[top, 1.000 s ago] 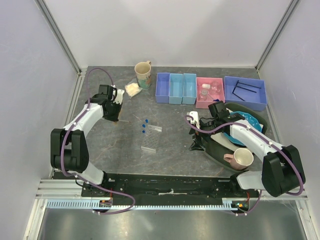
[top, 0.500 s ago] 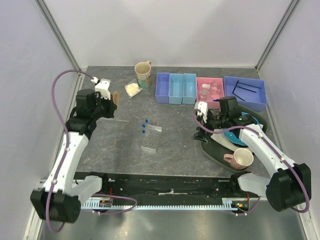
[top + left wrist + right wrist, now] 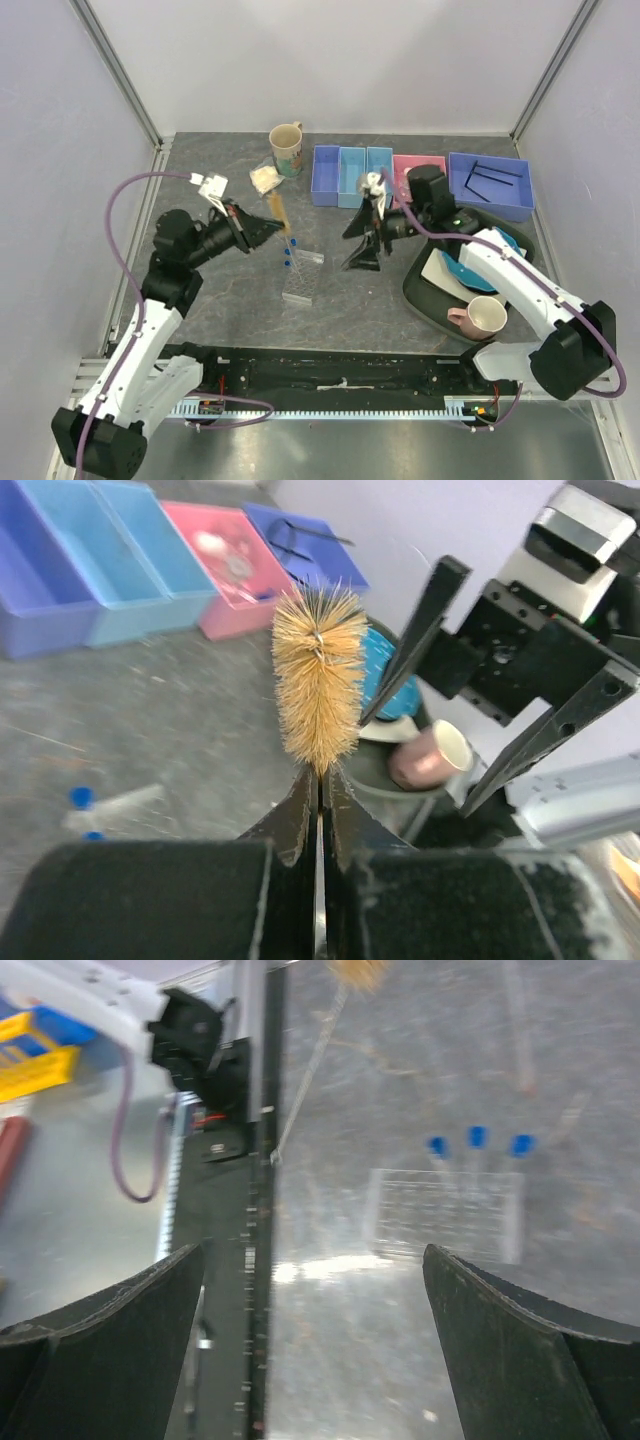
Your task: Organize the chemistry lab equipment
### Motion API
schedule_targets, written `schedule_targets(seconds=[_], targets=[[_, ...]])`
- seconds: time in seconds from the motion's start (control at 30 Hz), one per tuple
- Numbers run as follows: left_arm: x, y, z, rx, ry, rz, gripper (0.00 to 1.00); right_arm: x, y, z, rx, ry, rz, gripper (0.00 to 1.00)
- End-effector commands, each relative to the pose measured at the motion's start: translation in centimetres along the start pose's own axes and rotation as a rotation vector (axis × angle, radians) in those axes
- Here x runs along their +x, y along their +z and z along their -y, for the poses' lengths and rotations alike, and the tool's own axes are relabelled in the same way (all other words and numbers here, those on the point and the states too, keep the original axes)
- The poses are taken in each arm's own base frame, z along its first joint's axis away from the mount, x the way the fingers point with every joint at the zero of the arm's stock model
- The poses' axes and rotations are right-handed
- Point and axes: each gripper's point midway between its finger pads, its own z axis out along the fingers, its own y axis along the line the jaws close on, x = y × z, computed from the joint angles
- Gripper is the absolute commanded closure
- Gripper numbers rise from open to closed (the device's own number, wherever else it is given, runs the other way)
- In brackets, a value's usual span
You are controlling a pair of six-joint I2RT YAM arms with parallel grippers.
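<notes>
My left gripper point(image 3: 268, 227) is shut on the wire stem of a tan bristle brush point(image 3: 279, 212), held in the air over the table's middle. In the left wrist view the bristles point(image 3: 320, 685) stick out just past the closed jaws. My right gripper point(image 3: 358, 243) hangs open right beside the brush, nothing between its fingers point(image 3: 418, 632). Below lie a clear tube rack point(image 3: 301, 285) and blue-capped tubes point(image 3: 290, 250); the right wrist view shows the rack point(image 3: 445, 1210) and caps point(image 3: 477, 1141) too. A powder bag point(image 3: 264, 178) lies at the back.
A row of blue bins point(image 3: 351, 176), a pink bin point(image 3: 418, 178) and a blue bin point(image 3: 490, 185) holding the black wire tripod lines the back. A cream mug point(image 3: 287, 148) stands left of them. A dark tray point(image 3: 425, 295) at right holds a plate and a pink mug point(image 3: 480, 318).
The left arm lifted the brush off the table's left side and swung it toward the middle. The right arm rose from the tray and moved left toward the brush, still open.
</notes>
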Motion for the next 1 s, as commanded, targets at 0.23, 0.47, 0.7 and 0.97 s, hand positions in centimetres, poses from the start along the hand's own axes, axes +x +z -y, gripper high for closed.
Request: schedule_targets(seconds=[0.23, 0.47, 0.7, 0.97], targets=[[-0.8, 3.6, 6.5, 0.187, -0.142, 0.172, 0.98, -1.5, 4.1, -3.7, -0.199, 0.238, 0.111, 0.14], [0.2, 5.1, 6.7, 0.181, -0.167, 0.162, 0.98, -1.2, 4.1, -4.3, -0.221, 0.267, 0.138, 0.31], [0.8, 5.9, 6.9, 0.184, -0.171, 0.144, 0.98, -1.2, 4.0, -4.2, -0.217, 0.272, 0.143, 0.85], [1.1, 4.8, 5.3, 0.067, -0.114, 0.140, 0.51, -0.4, 2.5, -0.3, -0.059, 0.286, 0.145, 1.00]])
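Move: The brush, bristles up and wire hanging down, is still pinched by the left gripper; its middle lies some 14 cm to the left of the open right hand, about level fore and aft and 2 cm higher. From the left hand, the right gripper is about 15 cm to the right, 2 cm back and 4 cm lower. The test tube rack lies about 11 cm left of the right hand, 4 cm ahead and 20 cm below; the blue-capped tubes are about 15 cm left, 9 cm ahead and 19 cm below it. The brush is carried about 9 cm to the right by the left hand, over to the right gripper, which comes some 4 cm left and 3 cm back to meet it while rolling about 20 degrees. Once both hands have nearly settled, the right fingers close from wide open and pinch the wire just below the bristles; the left fingers then part partway to let go. ##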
